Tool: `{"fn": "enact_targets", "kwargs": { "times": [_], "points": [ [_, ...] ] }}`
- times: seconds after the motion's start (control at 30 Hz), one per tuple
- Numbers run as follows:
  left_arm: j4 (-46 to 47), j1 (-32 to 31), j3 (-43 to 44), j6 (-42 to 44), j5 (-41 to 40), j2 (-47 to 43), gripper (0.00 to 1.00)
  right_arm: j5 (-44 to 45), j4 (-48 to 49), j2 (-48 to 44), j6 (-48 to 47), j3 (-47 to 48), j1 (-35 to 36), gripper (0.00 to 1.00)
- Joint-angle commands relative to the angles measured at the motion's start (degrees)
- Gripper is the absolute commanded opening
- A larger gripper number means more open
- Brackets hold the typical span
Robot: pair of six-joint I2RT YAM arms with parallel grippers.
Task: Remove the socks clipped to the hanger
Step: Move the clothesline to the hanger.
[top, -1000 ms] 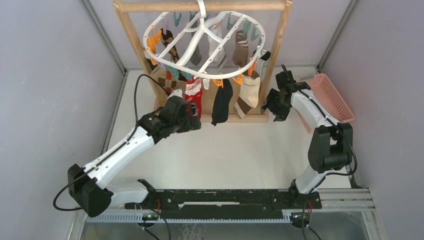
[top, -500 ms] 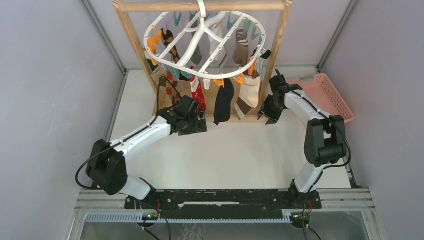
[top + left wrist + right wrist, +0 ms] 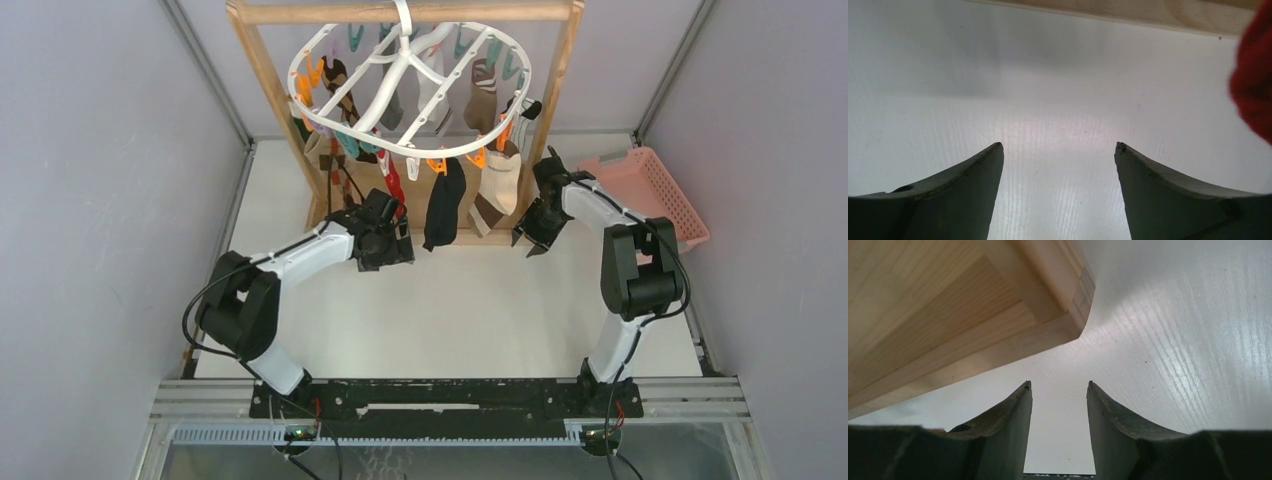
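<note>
The white oval hanger [image 3: 400,95] hangs from the wooden frame's top bar with several socks clipped under it. Along its front hang a red sock [image 3: 392,180], a black sock [image 3: 441,205] and a beige-and-brown sock [image 3: 497,190]. My left gripper [image 3: 388,248] is low beneath the red sock, fingers down over the table. In the left wrist view the left gripper [image 3: 1058,146] is open and empty, the red sock [image 3: 1255,85] at the right edge. My right gripper [image 3: 529,243] is by the frame's right foot. In the right wrist view the right gripper [image 3: 1059,383] has a narrow gap, nothing in it.
The wooden frame [image 3: 266,80] stands at the back, its base board [image 3: 963,315] close above the right fingers. A pink basket [image 3: 655,190] sits at the back right. White table [image 3: 450,300] lies in front of the frame.
My left gripper has come down under the red sock. The right gripper has come down and left toward the frame's foot, and its jaws have narrowed.
</note>
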Motion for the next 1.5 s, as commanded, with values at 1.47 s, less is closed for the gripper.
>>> {"fn": "enact_targets", "kwargs": {
  "times": [1.47],
  "points": [
    [-0.26,12.03,24.55,8.79,0.97,20.01,0.84,-2.01,-1.99,15.04,-5.25,25.39,-10.15,0.53]
  ]
}}
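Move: The front rail of the wooden stand runs across about 7 cm straight ahead of my left hand and 4 cm below it. Its right corner lies some 4 cm ahead of my right hand, 3 cm to its right and 4 cm lower. The red sock hangs about 4 cm right and 5 cm ahead of my left hand, the black sock roughly 11 cm right and 3 cm ahead of it, both about 9 cm higher. The cream sock hangs some 9 cm left and 3 cm ahead of my right hand, also 9 cm up. With both hands pointing down and their fingers kept parted, I push the stand away from me. My left hand reaches forward about 10 cm, sinking slightly, until its fingertips bear on the front rail; my right first slips some 4 cm right towards the rail's corner while starting forward, then drives straight forward, about 8 cm in all, against the rail beside that corner. ##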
